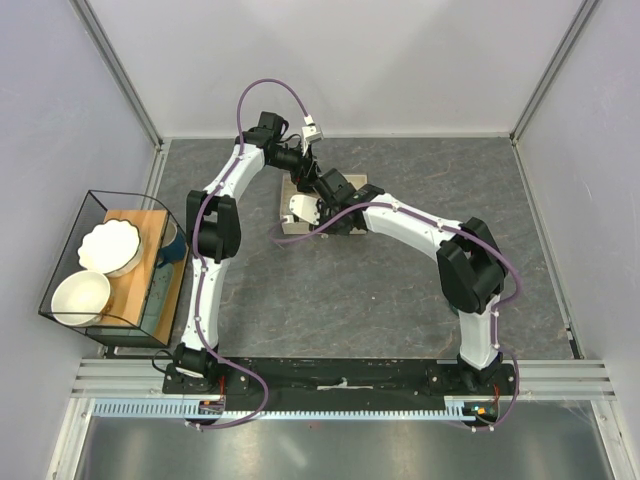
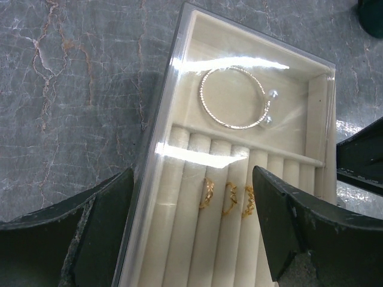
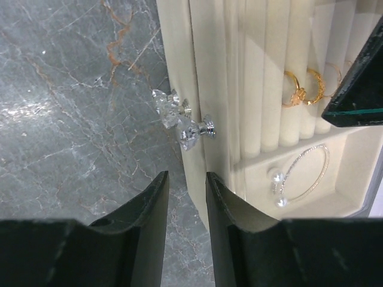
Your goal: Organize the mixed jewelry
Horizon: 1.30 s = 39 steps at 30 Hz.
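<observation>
The beige slotted box (image 1: 365, 190) lies at the table's middle back. In the left wrist view a thin silver hoop (image 2: 234, 127) rests in its flat compartment, under glare from a clear cover. Three small gold rings (image 2: 230, 199) sit in the roll slots. My left gripper (image 2: 194, 239) hangs open above the rings, fingers well apart and empty. My right gripper (image 3: 187, 179) is low beside the box's side wall, just short of a crystal knob (image 3: 194, 128). Its jaws stand narrowly apart with nothing between them. The right wrist view also shows the rings (image 3: 305, 86) and the pearl-tipped hoop (image 3: 308, 173).
A black wire-frame rack (image 1: 60, 260) at the left edge holds a wooden board and two white bowls (image 1: 110, 247). A dark green vessel (image 2: 371, 9) stands just beyond the box. A finger of my left gripper overhangs the box in the right wrist view.
</observation>
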### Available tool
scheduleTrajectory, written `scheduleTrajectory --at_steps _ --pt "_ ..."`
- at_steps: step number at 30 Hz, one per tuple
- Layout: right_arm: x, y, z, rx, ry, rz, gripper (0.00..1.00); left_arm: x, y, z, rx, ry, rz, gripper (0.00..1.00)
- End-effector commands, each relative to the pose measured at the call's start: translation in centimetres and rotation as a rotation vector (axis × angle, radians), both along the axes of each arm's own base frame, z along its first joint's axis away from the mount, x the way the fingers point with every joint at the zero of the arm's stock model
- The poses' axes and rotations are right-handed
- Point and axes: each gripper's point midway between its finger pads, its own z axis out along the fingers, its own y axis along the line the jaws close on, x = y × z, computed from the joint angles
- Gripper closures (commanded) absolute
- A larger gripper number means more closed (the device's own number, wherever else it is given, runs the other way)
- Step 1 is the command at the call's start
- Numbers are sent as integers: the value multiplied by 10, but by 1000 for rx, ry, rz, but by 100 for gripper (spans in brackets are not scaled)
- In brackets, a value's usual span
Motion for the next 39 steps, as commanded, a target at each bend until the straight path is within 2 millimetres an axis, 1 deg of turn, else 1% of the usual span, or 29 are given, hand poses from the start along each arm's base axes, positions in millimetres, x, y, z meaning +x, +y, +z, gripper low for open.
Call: scheduleTrajectory --at_steps 1,12,15,19,23,25,27,29,30,32,33,35,36,38,39 --pt "24 5 17 23 -84 -33 62 -7 -4 16 -1 -21 -14 14" --pt "37 -6 23 -1 -126 -69 63 -8 -4 15 0 -23 -16 14" --pt "38 -5 24 7 -128 -72 61 -8 -4 17 -1 -23 -15 14" --pt "31 -5 26 20 -110 -55 53 -8 -2 15 9 -26 -11 14" --pt "24 -8 27 30 -90 -57 50 -6 -1 19 12 -36 -2 14" --pt "18 -7 29 41 -74 -53 46 -4 -2 25 7 -53 2 14" --pt "14 -6 36 61 -67 -55 46 -2 -2 28 4 -63 9 14" --pt "8 -7 37 64 -58 -52 44 1 -1 34 2 -77 18 14" --pt "5 -5 42 77 -62 -52 44 2 -1 36 1 -88 20 13" --pt "-4 -5 42 79 -48 -47 43 5 -1 40 4 -103 29 13" --pt "-8 -5 49 91 -54 -49 42 7 -2 43 3 -113 33 13" --pt "-16 -5 51 91 -48 -44 40 12 0 52 -8 -133 53 12" --pt "-19 -5 57 102 -53 -41 39 14 1 56 -14 -136 62 12" --pt "-23 -6 64 115 -49 -46 37 21 3 70 -33 -161 88 12" --pt "-24 -7 72 125 -61 -47 37 23 4 75 -39 -168 99 12"
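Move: The right fingertips are at the near wall of the upper jewelry tray; its middle lies about 7 cm ahead, 5 cm to the left and 2 cm below. The paired crystal knobs are level with this hand and 5 cm left; the pearl bracelet is 7 cm ahead and 2 cm right, the gold rings 8 cm ahead and 5 cm left. From the left hand, the tray middle is about 5 cm back, 4 cm right and 4 cm below. Still against the tray's near wall, right of the knobs, the right finger bears forward on it for just under 1 cm and stalls. The hand then opens its fingers by about a quarter of their range while easing back, comes free, and climbs some 3.5 cm, drawing back about 2 cm in all from the furthest point of the push. ##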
